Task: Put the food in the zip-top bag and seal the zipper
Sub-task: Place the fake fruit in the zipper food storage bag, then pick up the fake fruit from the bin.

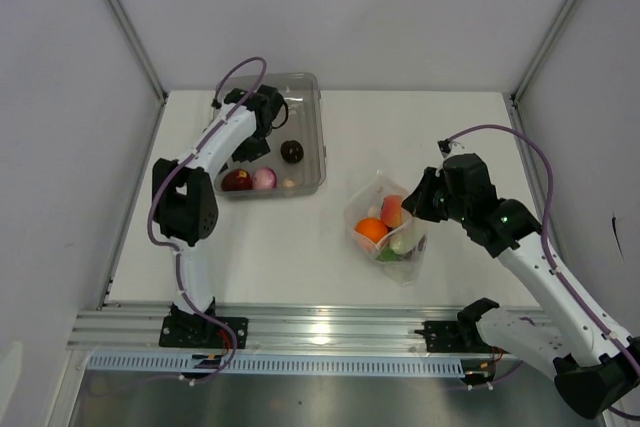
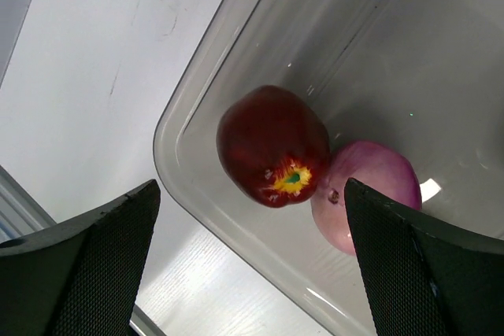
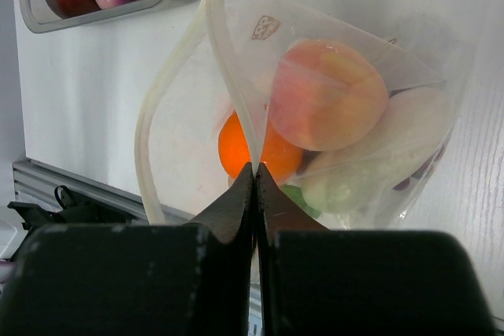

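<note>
The zip-top bag (image 1: 388,229) lies at the table's middle right, its mouth gaping. Inside show an orange (image 3: 272,151), a peach (image 3: 327,96) and a pale white-green piece (image 3: 378,163). My right gripper (image 3: 254,169) is shut on one lip of the zipper (image 3: 230,76); the other lip (image 3: 161,92) bows away to the left. My left gripper (image 2: 252,273) hangs open over the near left corner of the bin. Between and beyond its fingers (image 2: 94,273) lie a dark red fruit (image 2: 272,143) and a pink bulb (image 2: 366,190), neither touched.
The rigid clear bin (image 1: 315,127) stands at the back left. It also holds a dark round piece (image 1: 292,151) and a small white piece (image 1: 289,184). An aluminium rail (image 1: 330,327) runs along the near table edge. Walls close in on both sides.
</note>
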Controlling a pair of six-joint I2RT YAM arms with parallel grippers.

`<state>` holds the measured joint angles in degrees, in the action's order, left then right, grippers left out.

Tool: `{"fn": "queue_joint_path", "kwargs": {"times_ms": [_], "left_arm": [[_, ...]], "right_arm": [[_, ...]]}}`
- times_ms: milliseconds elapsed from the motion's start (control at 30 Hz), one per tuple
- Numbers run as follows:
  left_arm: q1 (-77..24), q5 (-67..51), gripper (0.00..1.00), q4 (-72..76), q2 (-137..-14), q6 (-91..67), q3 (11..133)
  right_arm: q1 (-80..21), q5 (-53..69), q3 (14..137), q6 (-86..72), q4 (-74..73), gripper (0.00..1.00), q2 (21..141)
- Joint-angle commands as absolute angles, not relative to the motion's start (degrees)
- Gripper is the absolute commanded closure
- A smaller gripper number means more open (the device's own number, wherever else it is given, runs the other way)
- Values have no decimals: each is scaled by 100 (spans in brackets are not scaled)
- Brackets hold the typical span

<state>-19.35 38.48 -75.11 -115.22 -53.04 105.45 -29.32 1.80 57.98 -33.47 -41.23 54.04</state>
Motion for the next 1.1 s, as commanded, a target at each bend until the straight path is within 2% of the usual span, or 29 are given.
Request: {"fn": "queue_joint_path", "kwargs": {"times_ms": [0, 667, 967, 1067], "left_arm": [[-1855, 4043, 1, -7990, -11628, -5476, 10854], [-1828, 3797, 1, -8138, -12366, -5686, 10837], [-1802, 3621, 1, -8025, -12322, -5915, 10372], [-1802, 3560, 4, -7902, -12296, -5924, 10213]], "right_arm": [[-2909, 193, 5757, -3243, -3929, 100, 5326], [-2892, 211, 5616, -3278, -3885, 100, 5186], [-2865, 220, 5564, -3270, -3867, 100, 5142], [-2865, 229, 5555, -3278, -3867, 100, 5124]]}}
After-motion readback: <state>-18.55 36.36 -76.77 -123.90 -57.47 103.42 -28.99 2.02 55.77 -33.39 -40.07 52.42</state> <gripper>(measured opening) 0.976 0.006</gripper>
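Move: Below the open left hand, about 8 cm down, 3 cm nearer the base and a touch to its left, sits the dark red fruit in the grey bin. The onion touches it, roughly 6 cm to its right; the garlic lies about 11 cm right of the fruit, and the dark round fruit some 12 cm right of it and 6 cm farther out. From the right hand, the red fruit lies about 33 cm left, 11 cm ahead and 18 cm lower. Sinking almost straight down into the bin by about 6 cm, the left hand brings its wide-open fingers down around the dark red fruit, the fingertips tipping some 10 degrees back towards the base. Near the end it also draws about 1 cm back; the fingers have not yet closed, and no grip on the fruit shows. ##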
